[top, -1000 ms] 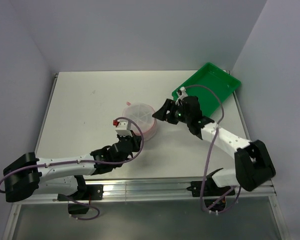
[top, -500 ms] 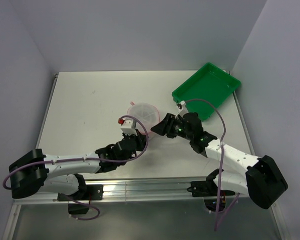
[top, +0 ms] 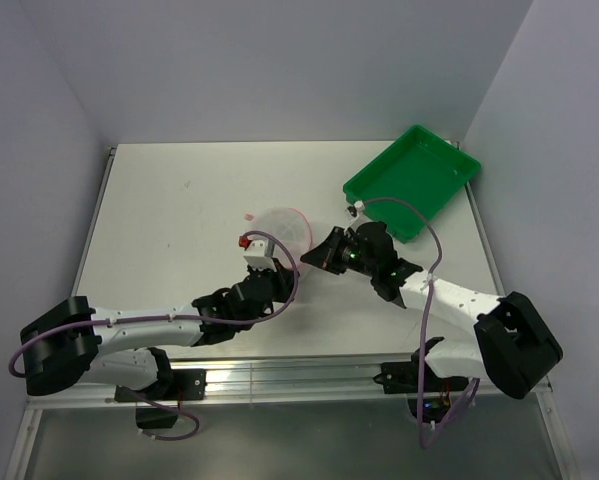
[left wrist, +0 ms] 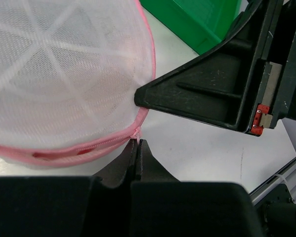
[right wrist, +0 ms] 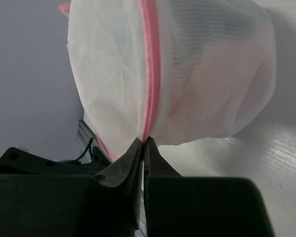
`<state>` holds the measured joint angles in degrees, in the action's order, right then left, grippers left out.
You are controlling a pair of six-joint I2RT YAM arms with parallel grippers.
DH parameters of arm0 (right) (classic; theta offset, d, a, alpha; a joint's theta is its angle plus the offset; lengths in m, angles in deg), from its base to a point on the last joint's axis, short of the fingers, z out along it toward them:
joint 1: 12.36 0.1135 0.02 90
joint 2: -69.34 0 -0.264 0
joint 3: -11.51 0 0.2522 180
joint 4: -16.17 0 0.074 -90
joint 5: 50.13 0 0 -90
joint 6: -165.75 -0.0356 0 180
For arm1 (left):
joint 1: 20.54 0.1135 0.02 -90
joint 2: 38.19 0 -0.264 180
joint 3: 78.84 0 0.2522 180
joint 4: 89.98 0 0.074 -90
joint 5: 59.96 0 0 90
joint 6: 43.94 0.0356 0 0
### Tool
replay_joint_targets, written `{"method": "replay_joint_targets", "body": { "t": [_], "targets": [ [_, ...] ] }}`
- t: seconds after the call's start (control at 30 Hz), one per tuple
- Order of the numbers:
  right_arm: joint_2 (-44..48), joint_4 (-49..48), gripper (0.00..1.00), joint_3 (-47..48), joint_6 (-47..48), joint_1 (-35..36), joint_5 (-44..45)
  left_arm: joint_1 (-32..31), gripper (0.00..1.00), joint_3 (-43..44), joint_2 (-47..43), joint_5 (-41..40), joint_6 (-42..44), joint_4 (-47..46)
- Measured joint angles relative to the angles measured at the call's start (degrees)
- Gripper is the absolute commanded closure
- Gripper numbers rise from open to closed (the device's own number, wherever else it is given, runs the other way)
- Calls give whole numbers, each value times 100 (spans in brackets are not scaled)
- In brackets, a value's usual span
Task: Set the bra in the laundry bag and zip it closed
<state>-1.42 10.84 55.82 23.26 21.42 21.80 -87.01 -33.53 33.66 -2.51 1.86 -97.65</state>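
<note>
The laundry bag (top: 282, 230), a small round pouch of white mesh with a pink zip rim, lies mid-table. My left gripper (left wrist: 138, 143) is at its near edge, shut on the pink zip pull (left wrist: 136, 134). From the right, my right gripper (right wrist: 144, 141) is shut on the pink zip rim (right wrist: 150, 74) at the bag's side. In the left wrist view one of its black fingers (left wrist: 202, 98) touches the bag (left wrist: 63, 74). I cannot make out the bra; only faint pinkish shading shows through the mesh (right wrist: 197, 74).
A green tray (top: 411, 180) stands at the back right, close behind the right arm, and its corner (left wrist: 197, 19) shows in the left wrist view. Purple cables loop over both arms. The table's near rail runs along the front.
My right gripper swung in to the bag's right side and closed on the pink rim. The left gripper stayed shut on the zip pull, and the bag shifted slightly.
</note>
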Motion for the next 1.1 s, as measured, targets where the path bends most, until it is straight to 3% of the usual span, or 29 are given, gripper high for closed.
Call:
{"method": "replay_joint_targets", "body": {
  "t": [0.17, 0.37, 0.63, 0.73, 0.77, 0.87, 0.93, 1.1],
  "targets": [
    [-160, 76, 100, 216, 81, -83, -83, 2, 100, -17, -96, -35, 22, 48],
    [-494, 361, 100, 721, 466, -651, -321, 4, 100, -236, -743, -236, 33, 378],
    [-1528, 1158, 99, 2074, 1318, -890, -1005, 24, 100, -581, -1569, -511, -28, 859],
    [-1690, 1314, 76, 2315, 1491, -883, -1126, 28, 100, -581, -1480, -498, -26, 791],
    [-1685, 1353, 58, 2315, 1523, -881, -1102, 28, 100, -581, -1403, -476, -24, 741],
    [-1602, 1370, 28, 2253, 1569, -894, -885, 24, 100, -562, -1029, -345, -20, 614],
    [-1355, 1270, 22, 1996, 1499, -892, -734, 24, 100, -490, -787, -264, -15, 540],
    [-221, 949, 22, 824, 1132, -713, -470, 24, 100, -212, -452, -92, 4, 308]
  ]
}}
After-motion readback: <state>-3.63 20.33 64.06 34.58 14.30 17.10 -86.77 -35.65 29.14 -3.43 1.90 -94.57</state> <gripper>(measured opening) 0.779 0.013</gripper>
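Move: From the right hand, pinching the pink zip seam, the middle of the laundry bag lies about 6 cm ahead, 5 cm left and some 4 cm lower. Its pink tab is roughly 10 cm ahead and 12 cm left, and the green bin about 20 cm ahead, 25 cm right on the table. The left hand grips the zip pull, with the bag's middle about 8 cm ahead, 3 cm left and slightly below. Drawing the seam taut between them, the right hand pulls it forward about 8 cm while the left hand, keeping its pinch on the zip pull, drags left some 5 cm, rising a little. The right fingers then open wide and let go, and that hand comes back about 4 cm and slightly right; the left swings back right, still gripping. ##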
